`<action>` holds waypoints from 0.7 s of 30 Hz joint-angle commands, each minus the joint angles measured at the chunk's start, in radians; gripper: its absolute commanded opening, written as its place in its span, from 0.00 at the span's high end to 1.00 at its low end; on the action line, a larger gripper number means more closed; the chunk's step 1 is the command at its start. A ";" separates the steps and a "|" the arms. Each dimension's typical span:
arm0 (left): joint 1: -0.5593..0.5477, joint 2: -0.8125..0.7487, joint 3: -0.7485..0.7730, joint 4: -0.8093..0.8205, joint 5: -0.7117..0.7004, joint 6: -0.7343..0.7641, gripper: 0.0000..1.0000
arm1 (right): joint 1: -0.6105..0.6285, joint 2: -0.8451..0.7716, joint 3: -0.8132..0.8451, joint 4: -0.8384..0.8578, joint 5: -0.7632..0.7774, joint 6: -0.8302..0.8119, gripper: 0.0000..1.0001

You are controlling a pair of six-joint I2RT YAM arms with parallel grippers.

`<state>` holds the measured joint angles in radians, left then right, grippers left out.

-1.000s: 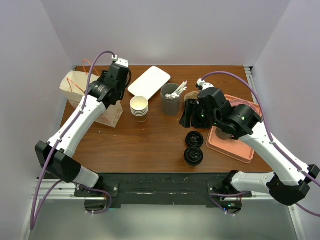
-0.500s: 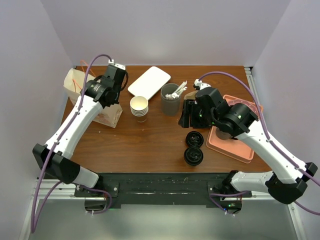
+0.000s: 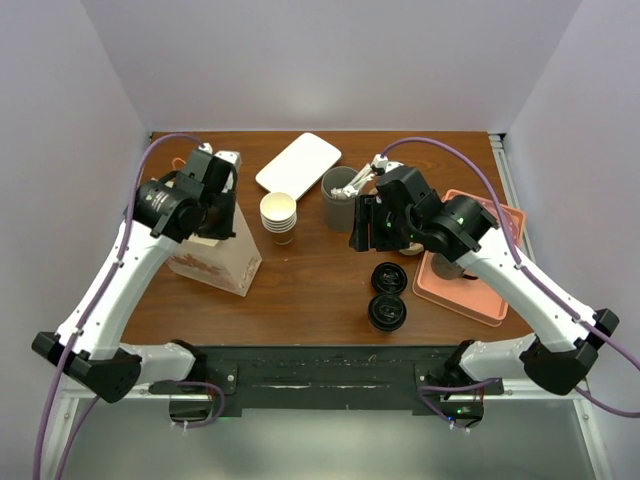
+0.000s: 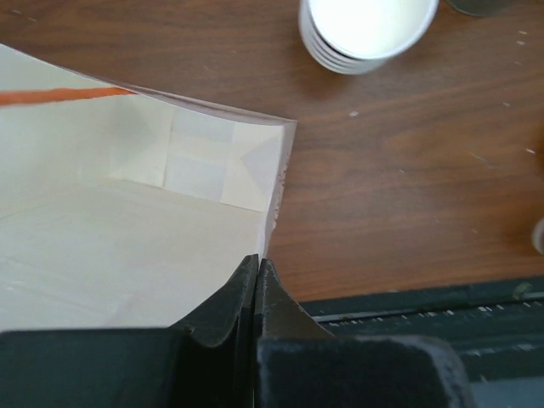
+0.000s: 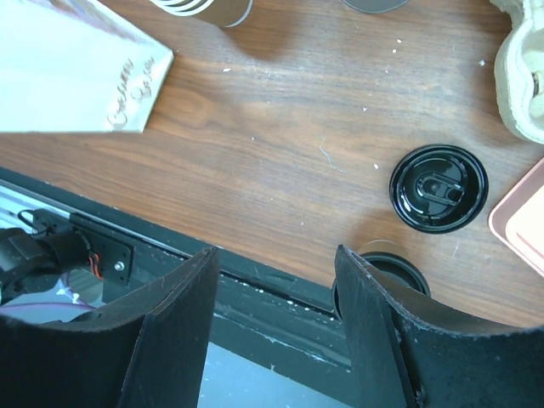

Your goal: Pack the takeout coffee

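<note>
Two black round lids lie in front of the right arm. The nearer one (image 3: 387,312) (image 5: 393,269) shows a pale wall beneath it and looks like the takeout coffee. It is half hidden behind my right finger in the right wrist view. The farther lid (image 3: 388,277) (image 5: 439,188) looks flat. My right gripper (image 3: 364,228) (image 5: 276,255) hangs open and empty, behind and left of both. My left gripper (image 3: 212,215) (image 4: 257,259) is shut on the rim of the cream paper bag (image 3: 220,258) (image 4: 127,238), whose mouth gapes open with an orange handle (image 4: 59,95) showing.
A stack of lidless cream cups (image 3: 279,213) (image 4: 365,30) stands right of the bag. Behind it are a dark grey cup of white utensils (image 3: 340,198) and a white tray (image 3: 298,163). A pink tray (image 3: 480,300) lies at the right, and a cardboard carrier (image 5: 523,76) is beside it.
My left gripper has shut on the bag's rim and pulled the bag from the back left corner nearer and to the right. The right gripper has drifted slightly left.
</note>
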<state>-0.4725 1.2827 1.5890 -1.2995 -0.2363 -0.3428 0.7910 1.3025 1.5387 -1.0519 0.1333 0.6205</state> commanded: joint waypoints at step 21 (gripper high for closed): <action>-0.167 -0.157 -0.188 0.345 0.472 -0.447 1.00 | -0.068 -0.103 -0.029 0.139 -0.112 -0.090 0.38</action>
<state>-0.6365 1.1481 1.4464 -1.0790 0.1764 -0.7521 0.7242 1.2243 1.5124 -0.9550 0.0353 0.5167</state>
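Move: The paper bag is already pinched by its right rim in the left fingers; the lidded coffee cup it is being brought towards stands about 34 cm to that hand's right, 7 cm nearer the base and some 18 cm below. The stacked paper cups are roughly 12 cm ahead and 11 cm right, the spare lid 36 cm right and 3 cm ahead. From the open, empty right hand the coffee cup lies about 6 cm back, 6 cm right and 18 cm down. The paper bag is carried by its rim to the right and back, about 12 cm across and 6 cm towards the base, into the open table on the coffee cup's left. The left fingers stay shut on it, dipping a centimetre before rising to end 2 cm higher, while the wrist rolls some 35 degrees, swinging the fingertips rightward. The right hand, still open, rises 3 cm. ##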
